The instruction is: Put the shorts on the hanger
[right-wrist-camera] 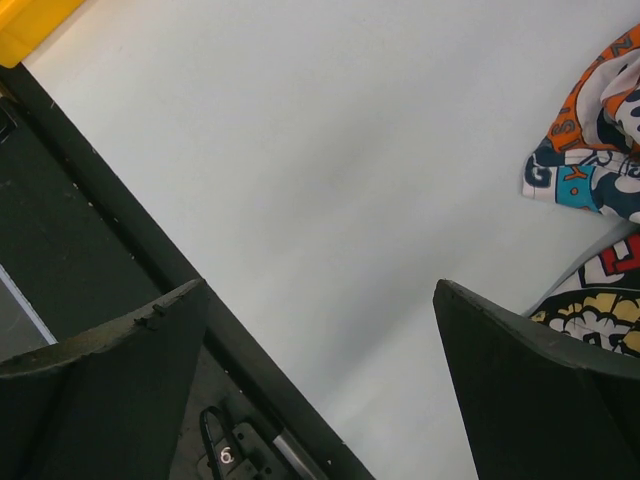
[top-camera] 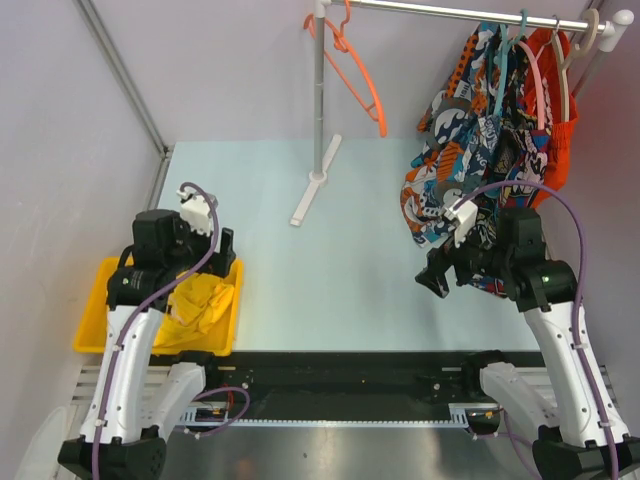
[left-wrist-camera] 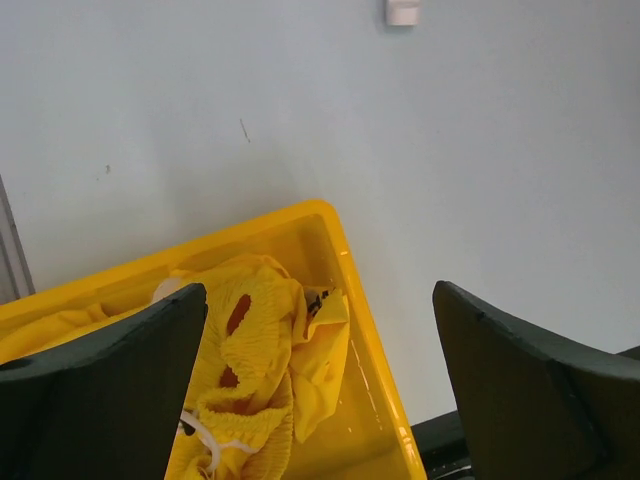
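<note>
The yellow shorts (top-camera: 200, 305) lie crumpled in a yellow bin (top-camera: 95, 315) at the near left. In the left wrist view the shorts (left-wrist-camera: 255, 360) show their elastic waist and pale drawstring. The orange hanger (top-camera: 362, 75) hangs by its hook on the rail at the top. My left gripper (left-wrist-camera: 320, 380) is open and empty, above the bin's right wall. My right gripper (right-wrist-camera: 320, 390) is open and empty, above the table near its front edge; it shows in the top view (top-camera: 437, 277) too.
A rack post with a white foot (top-camera: 316, 180) stands mid-table. Cartoon-print shorts (top-camera: 470, 160) and an orange-red garment (top-camera: 560, 110) hang on teal, pink and beige hangers at the back right. A black rail (top-camera: 350, 375) runs along the front edge.
</note>
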You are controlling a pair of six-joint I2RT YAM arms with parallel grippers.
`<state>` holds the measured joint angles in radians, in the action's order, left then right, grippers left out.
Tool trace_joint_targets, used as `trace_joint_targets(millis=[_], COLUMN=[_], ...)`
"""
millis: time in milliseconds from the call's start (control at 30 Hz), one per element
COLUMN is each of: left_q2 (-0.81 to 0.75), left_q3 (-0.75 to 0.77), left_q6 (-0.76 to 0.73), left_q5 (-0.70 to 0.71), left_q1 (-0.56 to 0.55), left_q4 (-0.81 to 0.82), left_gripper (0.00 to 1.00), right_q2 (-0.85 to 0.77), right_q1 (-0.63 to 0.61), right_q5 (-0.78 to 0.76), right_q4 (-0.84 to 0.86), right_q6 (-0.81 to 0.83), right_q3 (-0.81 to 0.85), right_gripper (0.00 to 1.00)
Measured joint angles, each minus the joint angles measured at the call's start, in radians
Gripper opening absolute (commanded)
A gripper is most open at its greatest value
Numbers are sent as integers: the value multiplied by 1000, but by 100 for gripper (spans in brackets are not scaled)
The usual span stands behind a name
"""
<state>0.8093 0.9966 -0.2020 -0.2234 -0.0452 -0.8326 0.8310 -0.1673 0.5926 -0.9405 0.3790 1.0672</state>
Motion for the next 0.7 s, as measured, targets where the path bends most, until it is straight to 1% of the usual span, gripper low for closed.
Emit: trace_joint_targets(millis=[100, 233, 367, 433, 500, 533, 633, 700], left_q2=[45, 153, 253, 293, 331, 352, 404, 427], left_q3=[34, 132, 229, 267, 291, 292, 274, 225], left_q6=[0, -8, -31, -63, -107, -151, -257, -336], left_q5=[25, 64, 68, 27, -24, -61, -111, -126], left_q1=[0, 2, 22, 81, 166, 232, 370, 453], left_q4=[-18, -36, -68, -93, -125, -144, -200, -222], left_gripper=[100, 100, 100, 100, 100, 100, 100, 100], right_q2=[10, 22, 31, 35, 39, 42, 48, 52], right_q1=[-10, -38, -64, -78, -89, -97, -108, -114], right_q5=[-2, -15, -34, -43, -54, -59, -65, -66], right_q4=[-2, -6, -11, -13, -14, -16, -21, -22], right_q6=[15, 38, 60, 69, 78, 85, 97, 101], right_q3=[0, -1, -1, -1, -1, -1, -1, -1], right_gripper=[100, 100, 100, 100, 100, 100, 100, 100])
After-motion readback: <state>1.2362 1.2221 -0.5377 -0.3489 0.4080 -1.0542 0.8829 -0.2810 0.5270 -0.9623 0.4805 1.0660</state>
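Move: The yellow shorts lie crumpled in the bin, roughly 10 cm to the left of the open left hand, about 5 cm back and some 17 cm below it. The middle of the yellow bin is about 17 cm left and 6 cm back; the rack's foot stands some 28 cm ahead and 25 cm right, both near table height. From the right hand the shorts are about 63 cm to the left, level fore and aft, and some 19 cm down. Leftward in an arc goes the left hand, about 11 cm in all: it first eases forward and slightly up, then swings quickly left over the bin, sinking about 6 cm and drawing back a little towards the shorts. Its fingers stay wide open and tip some 20 degrees further down, touching nothing yet. The right hand sinks a couple of centimetres over bare table. ##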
